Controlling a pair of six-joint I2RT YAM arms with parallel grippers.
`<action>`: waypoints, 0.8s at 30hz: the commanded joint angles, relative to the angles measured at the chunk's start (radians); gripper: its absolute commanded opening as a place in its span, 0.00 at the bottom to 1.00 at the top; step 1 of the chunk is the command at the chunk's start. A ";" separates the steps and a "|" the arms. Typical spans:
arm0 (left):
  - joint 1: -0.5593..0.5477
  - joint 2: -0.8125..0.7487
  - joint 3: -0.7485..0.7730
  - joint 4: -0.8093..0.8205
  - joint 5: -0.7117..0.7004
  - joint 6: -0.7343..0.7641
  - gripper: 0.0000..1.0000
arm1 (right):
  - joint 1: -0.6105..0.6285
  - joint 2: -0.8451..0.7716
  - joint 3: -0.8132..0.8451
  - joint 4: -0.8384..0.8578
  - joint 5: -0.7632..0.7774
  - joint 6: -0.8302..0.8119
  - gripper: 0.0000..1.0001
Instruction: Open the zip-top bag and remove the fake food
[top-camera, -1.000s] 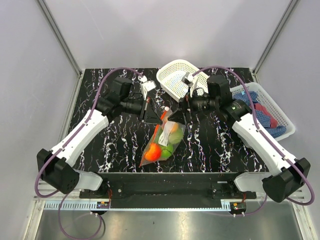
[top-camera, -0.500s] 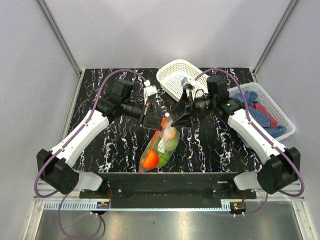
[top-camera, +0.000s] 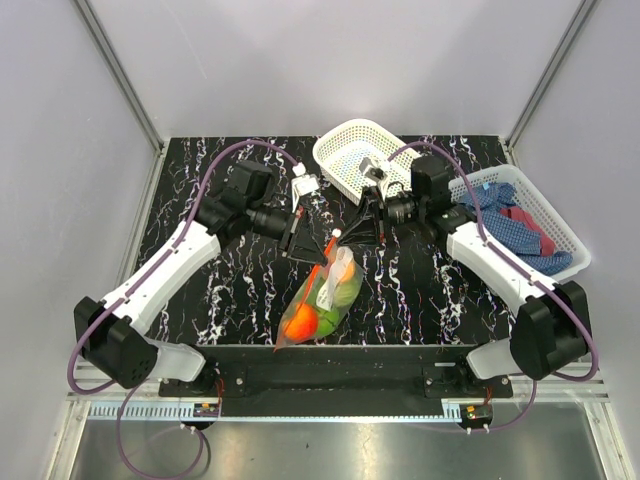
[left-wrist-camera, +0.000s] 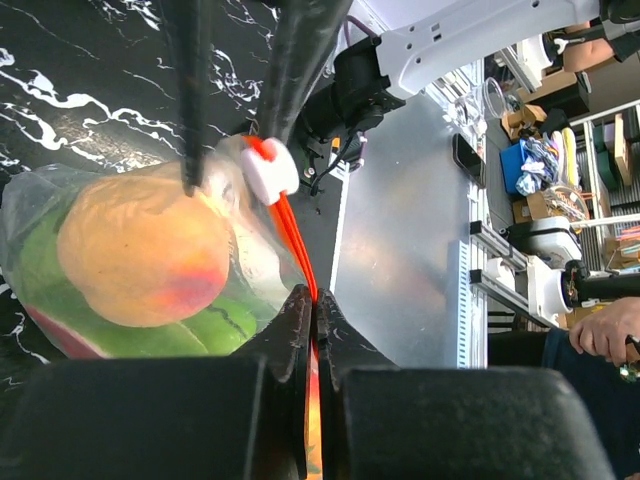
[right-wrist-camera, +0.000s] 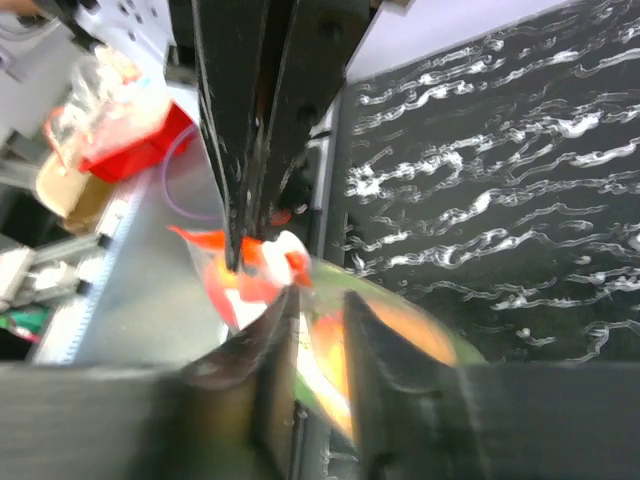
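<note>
The zip-top bag hangs tilted above the black marbled table, its orange-red zip strip running up to a white slider. Inside it I see fake food: an orange fruit and green pieces. My left gripper is shut on the zip strip; from above it sits at the bag's top. My right gripper straddles the bag's top edge beside the slider, a gap still showing between its jaws. That view is blurred. From above it faces the left gripper.
A round white lattice basket stands at the back middle. A rectangular white basket with blue and red cloths sits at the right, close behind the right arm. Grey walls close in the table's sides and back.
The right gripper's jaws have narrowed around the bag's top near the slider. The bag has shifted slightly left. The left gripper has kept its hold.
</note>
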 joint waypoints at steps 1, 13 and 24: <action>-0.003 -0.003 0.028 0.011 -0.030 -0.009 0.00 | -0.002 -0.009 -0.048 0.165 -0.044 0.152 0.07; -0.006 -0.143 -0.016 0.128 -0.383 -0.128 0.63 | -0.004 -0.199 -0.083 -0.015 0.209 0.222 0.00; -0.088 -0.036 0.054 0.323 -0.296 -0.245 0.66 | -0.002 -0.216 -0.111 -0.030 0.263 0.356 0.00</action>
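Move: The bag's white slider, at the end of its orange seal, sits at the right fingertips, about 1 cm ahead and 1 cm to the left, level with them. From the left hand, already pinching the seal, the slider lies roughly 7 cm ahead, 4 cm right, level. Inside the bag, the peach is some 4 cm back of the right hand and 8 cm below; the orange ball is about 12 cm back, 9 cm left and 18 cm below. Forward with a slight dip goes the left hand, about 3 cm, turning some 15 degrees counter-clockwise as its shut fingers open wide and let go of the seal; it then rises about 4 cm and edges right. The right fingers finish closing, pinch the bag beside the slider, and after a small dip carry it a couple of centimetres right and slightly back, turning clockwise about 15 degrees. ##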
